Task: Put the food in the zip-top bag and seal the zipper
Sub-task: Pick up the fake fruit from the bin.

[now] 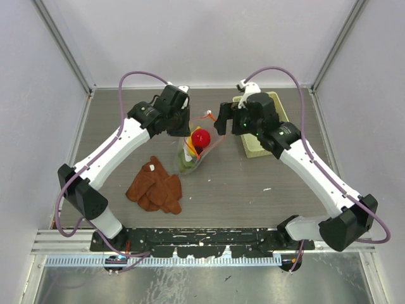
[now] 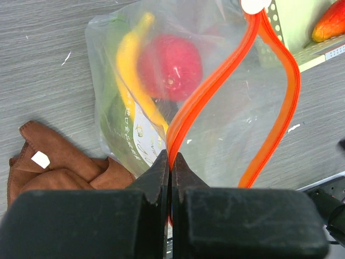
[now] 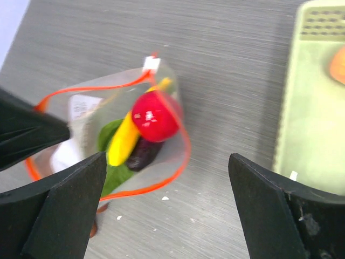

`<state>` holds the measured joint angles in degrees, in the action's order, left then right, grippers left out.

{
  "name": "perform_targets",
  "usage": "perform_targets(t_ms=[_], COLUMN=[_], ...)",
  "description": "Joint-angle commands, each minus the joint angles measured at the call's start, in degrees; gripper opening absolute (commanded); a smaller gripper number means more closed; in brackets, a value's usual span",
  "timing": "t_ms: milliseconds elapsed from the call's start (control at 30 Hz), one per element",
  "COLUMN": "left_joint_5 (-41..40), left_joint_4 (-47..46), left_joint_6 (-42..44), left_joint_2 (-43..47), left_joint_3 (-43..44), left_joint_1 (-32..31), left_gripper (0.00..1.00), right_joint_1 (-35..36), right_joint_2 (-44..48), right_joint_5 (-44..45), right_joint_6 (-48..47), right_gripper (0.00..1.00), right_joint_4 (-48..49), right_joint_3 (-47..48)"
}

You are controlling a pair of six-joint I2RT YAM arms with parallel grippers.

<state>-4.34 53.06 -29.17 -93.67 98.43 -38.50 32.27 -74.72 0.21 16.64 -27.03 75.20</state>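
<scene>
The clear zip-top bag stands mid-table with its mouth open. Through it I see a red apple, a yellow banana and green leaves; a dark purple piece lies under the apple. My left gripper is shut on one side of the orange-red zipper, whose white tab is at the far end. My right gripper hangs open above the table just right of the bag's mouth, holding nothing. An orange-yellow piece lies in the basket.
A pale green slotted basket sits at the back right, beside the right gripper. A rust-brown cloth lies crumpled on the table left of the bag, near the front.
</scene>
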Motion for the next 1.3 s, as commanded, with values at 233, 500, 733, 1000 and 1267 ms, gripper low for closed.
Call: perform_targets(t_ms=[233,500,733,1000,1267], left_joint_5=[-1.48,-1.46,-1.36,-1.55,-1.24], left_joint_4=[-1.29,-1.02,-1.18,-0.61,-0.49], left_joint_6=[-0.06,0.06,0.29,0.38,-0.02], left_joint_2=[3.61,3.54,3.69,3.81,3.24], left_joint_3=[-0.10,-0.09,-0.17,-0.55,-0.96], left_joint_1=[0.35,0.36,0.40,0.36,0.41], left_gripper=[0.00,0.00,0.00,0.00,0.00], right_joint_1=[-17.08,-25.02,-27.43,-29.46,-31.46], right_joint_2=[0.25,-8.37,-17.91,-26.02,-30.33], right_joint_5=[5.21,6.86,13.60,17.74,17.61], right_joint_6=[1.17,4.91,7.27,9.99,10.71], right_gripper=[0.98,0.99,0.98,0.97,0.97], right_joint_4=[-6.39,-6.02,-3.83,-1.45,1.64], right_joint_3=[-3.42,-3.14,-2.36,-1.94,-2.57])
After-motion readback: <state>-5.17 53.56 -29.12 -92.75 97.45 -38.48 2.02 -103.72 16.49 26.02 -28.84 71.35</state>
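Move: The red pepper in the near part of the bin lies about 26 cm to the right hand's right, 5 cm ahead and 25 cm below it. Also in the bin, the eggplant is some 14 cm ahead and 22 cm right of that hand, the peach 16 cm ahead and 15 cm right, both about 25 cm below. From the left hand, which holds the bag's edge, the pepper is roughly 39 cm right, 6 cm ahead and 22 cm lower. Swing the right gripper some 24 cm to the right, away from the bag, and down about 23 cm into the bin beside the red pepper, going mostly sideways first, then steeply down, and drifting forward. Turn the wrist clockwise and tip the fingers to point down as you go, keeping them wide open. Keep the left fingers pinched on the bag's edge. ##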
